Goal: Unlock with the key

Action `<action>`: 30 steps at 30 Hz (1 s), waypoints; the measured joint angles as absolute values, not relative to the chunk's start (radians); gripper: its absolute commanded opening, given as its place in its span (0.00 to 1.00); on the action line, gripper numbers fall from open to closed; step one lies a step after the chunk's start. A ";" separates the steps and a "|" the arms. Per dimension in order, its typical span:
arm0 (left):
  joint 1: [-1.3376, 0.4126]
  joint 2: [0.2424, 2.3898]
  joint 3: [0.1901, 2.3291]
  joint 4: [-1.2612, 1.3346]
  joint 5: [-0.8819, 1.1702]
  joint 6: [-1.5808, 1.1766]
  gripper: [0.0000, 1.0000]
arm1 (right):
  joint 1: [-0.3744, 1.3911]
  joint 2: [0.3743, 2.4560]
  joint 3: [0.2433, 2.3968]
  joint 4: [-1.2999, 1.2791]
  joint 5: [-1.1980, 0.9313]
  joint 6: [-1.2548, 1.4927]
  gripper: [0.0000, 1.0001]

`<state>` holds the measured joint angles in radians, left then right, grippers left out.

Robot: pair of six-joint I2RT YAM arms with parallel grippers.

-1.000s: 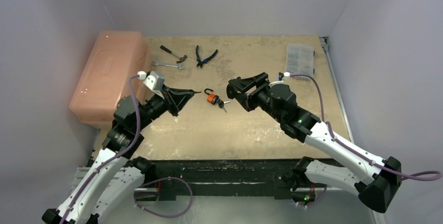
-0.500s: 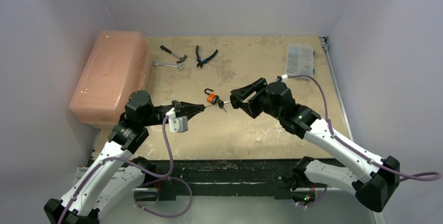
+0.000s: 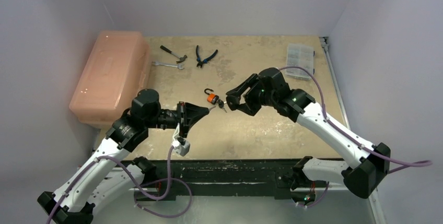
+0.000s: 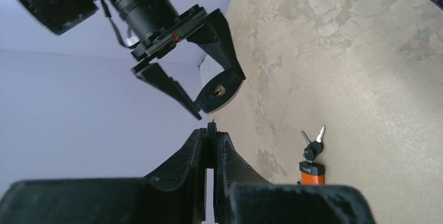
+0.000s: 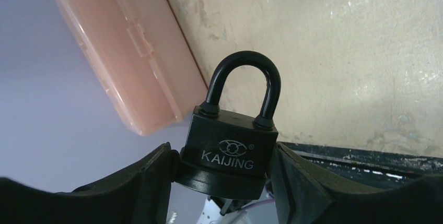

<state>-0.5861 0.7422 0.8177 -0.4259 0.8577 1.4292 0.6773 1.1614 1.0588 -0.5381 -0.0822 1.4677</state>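
My right gripper (image 5: 223, 157) is shut on a black padlock (image 5: 230, 148) marked KAIJING, gripping its body from both sides, with the shackle closed and pointing away from the wrist. In the left wrist view the padlock's (image 4: 220, 90) underside with the brass keyhole faces my left gripper (image 4: 211, 132). That gripper is shut on a small key (image 4: 211, 125), of which only the tip shows past the fingertips. The tip is just short of the keyhole, with a small gap. From above, both grippers (image 3: 207, 110) (image 3: 233, 99) meet over the table's middle.
An orange padlock (image 3: 211, 98) with a bunch of keys (image 3: 222, 105) lies on the table right under the grippers. A pink plastic toolbox (image 3: 107, 75) fills the left side. Hammer (image 3: 173, 52), wrench (image 3: 167, 65), pliers (image 3: 205, 56) and a clear organiser box (image 3: 300, 59) lie at the back.
My left wrist has rolled over, its camera now hanging below, and its gripper has moved right towards the padlock. The right arm has lifted its elbow and kept the padlock facing left.
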 measured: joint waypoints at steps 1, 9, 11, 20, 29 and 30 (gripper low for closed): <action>-0.598 0.741 0.820 -0.440 0.841 1.454 0.00 | 0.678 1.179 1.083 -0.554 -0.090 1.463 0.00; -0.693 0.691 0.767 -0.479 0.675 1.618 0.00 | 0.679 1.316 1.243 -0.678 -0.120 1.414 0.00; -0.705 0.673 0.741 -0.480 0.649 1.638 0.00 | 0.685 1.333 1.256 -0.711 -0.119 1.407 0.00; -0.797 0.698 0.722 -0.472 0.563 1.699 0.00 | 0.723 1.450 1.349 -0.814 -0.112 1.366 0.00; -0.887 0.744 0.717 -0.451 0.474 1.748 0.00 | 0.746 1.501 1.384 -0.867 -0.094 1.328 0.00; -0.893 0.744 0.711 -0.442 0.466 1.752 0.00 | 0.748 1.502 1.388 -0.870 -0.094 1.326 0.00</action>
<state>-0.8932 0.7441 0.7109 -0.4419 0.4664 1.7515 0.7483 1.5024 1.3880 -0.8696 -0.0940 1.3258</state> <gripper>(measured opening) 0.066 0.678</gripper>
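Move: The black padlock, keyhole facing the key, is some 10 cm to the left hand's right, 3 cm ahead and about 4 cm lower. On the table, roughly 25 cm below that hand, the orange padlock lies about 13 cm ahead and 2 cm right; its loose keys are 11 cm ahead and 7 cm right. From the right hand, the held key is about 8 cm left, 2 cm back and 4 cm higher, the orange padlock 10 cm ahead, 7 cm left and 22 cm below. The black padlock, still gripped by the right hand, is lowered about 4 cm and brought 3 cm left towards the key, its fingers tipping more steeply down. The left hand keeps its pinch on the key and sinks about 5 cm as well, easing right towards the keyhole while it rolls about its pointing line and dips its fingertips. ##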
